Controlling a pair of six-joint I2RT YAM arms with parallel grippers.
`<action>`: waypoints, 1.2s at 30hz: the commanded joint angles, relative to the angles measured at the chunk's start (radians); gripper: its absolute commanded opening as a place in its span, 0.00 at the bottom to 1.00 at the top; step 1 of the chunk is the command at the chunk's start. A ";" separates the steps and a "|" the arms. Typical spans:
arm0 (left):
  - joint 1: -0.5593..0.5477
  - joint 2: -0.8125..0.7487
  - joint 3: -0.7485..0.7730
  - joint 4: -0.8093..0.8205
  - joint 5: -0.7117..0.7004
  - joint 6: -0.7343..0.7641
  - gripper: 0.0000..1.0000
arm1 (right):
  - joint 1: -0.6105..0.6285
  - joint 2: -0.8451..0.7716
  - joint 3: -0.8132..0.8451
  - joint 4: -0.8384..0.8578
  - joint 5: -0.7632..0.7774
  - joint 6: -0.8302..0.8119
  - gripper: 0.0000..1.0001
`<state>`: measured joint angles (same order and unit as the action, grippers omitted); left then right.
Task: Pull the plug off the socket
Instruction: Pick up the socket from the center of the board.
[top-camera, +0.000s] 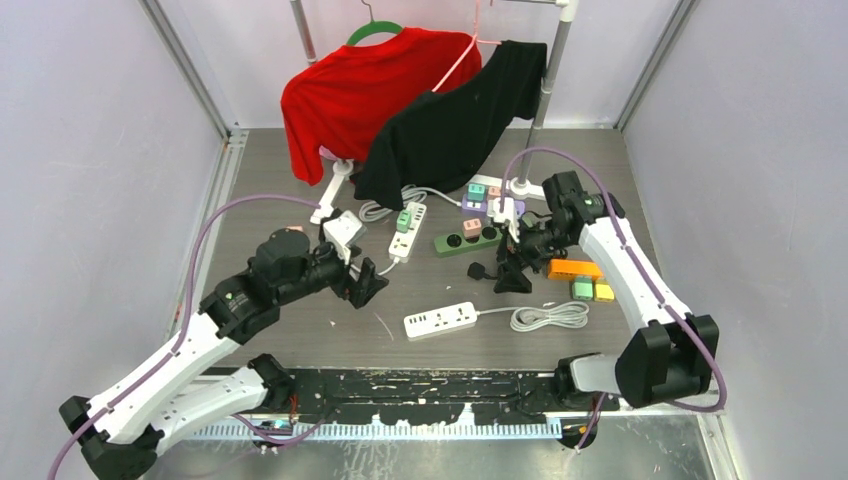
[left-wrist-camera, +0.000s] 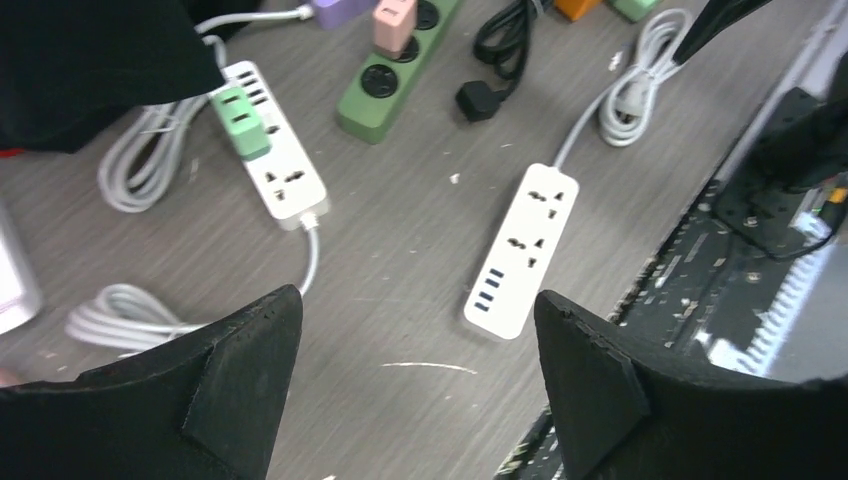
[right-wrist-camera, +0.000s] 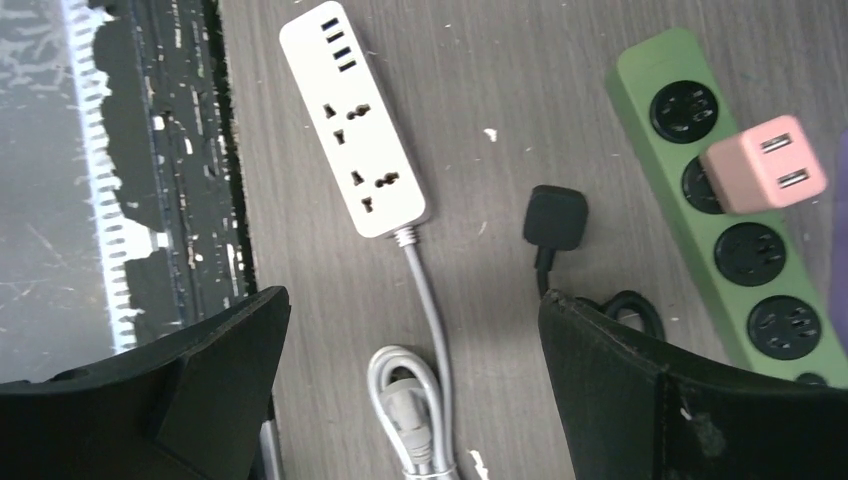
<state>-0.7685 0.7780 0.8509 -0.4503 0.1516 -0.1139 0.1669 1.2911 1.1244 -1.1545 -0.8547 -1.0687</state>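
Observation:
A green plug (top-camera: 404, 221) (left-wrist-camera: 240, 120) sits in a white socket strip (top-camera: 403, 240) (left-wrist-camera: 288, 180) at mid-table. A pink plug (top-camera: 472, 227) (right-wrist-camera: 765, 165) (left-wrist-camera: 393, 22) sits in a green socket strip (top-camera: 467, 240) (right-wrist-camera: 730, 210) (left-wrist-camera: 395, 75). My left gripper (top-camera: 365, 285) (left-wrist-camera: 418, 370) hovers open over bare table, below and left of the white strip. My right gripper (top-camera: 512, 275) (right-wrist-camera: 415, 370) hangs open by the loose black plug, just in front of the green strip. Neither holds anything.
A second white strip (top-camera: 440, 320) (left-wrist-camera: 523, 250) (right-wrist-camera: 355, 120) lies near the front with no plug in it. A loose black plug (top-camera: 478, 270) (right-wrist-camera: 555, 215) lies beside the green strip. Orange, green and yellow blocks (top-camera: 580, 280) lie right. Red (top-camera: 370, 90) and black shirts (top-camera: 460, 125) hang behind.

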 joint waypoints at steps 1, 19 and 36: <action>-0.003 0.006 0.010 -0.104 -0.140 0.146 0.86 | 0.057 0.035 0.021 0.080 0.027 0.033 1.00; 0.030 -0.038 -0.061 -0.139 -0.330 0.177 0.86 | 0.308 0.053 -0.128 0.402 0.124 0.269 1.00; 0.062 -0.098 -0.080 -0.116 -0.341 0.186 0.86 | 0.346 0.018 -0.210 0.463 0.072 0.249 1.00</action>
<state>-0.7120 0.6781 0.7624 -0.6033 -0.1978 0.0612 0.5201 1.3476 0.8997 -0.7109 -0.7376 -0.8124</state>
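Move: The white socket strip's middle lies about 12 cm left of the open right hand, 4 cm back and some 15 below. At that same depth, the black plug is about 8 cm ahead and 4 to the left of this hand, the coiled cable 3 back and 11 to its right, and the green strip some 18 ahead and 2 left. From the left hand, the white strip is roughly 13 cm right, level fore and aft, 23 below. Towards the cord end of the white socket strip goes the right hand, left and down by about 7 cm each and slightly back, fingers still wide open and easing to a stop above the strip. The left hand, open and empty, draws off to the left some 9 cm away from the strip, also sinking and edging forward, its wrist rolling and turning counter-clockwise. ##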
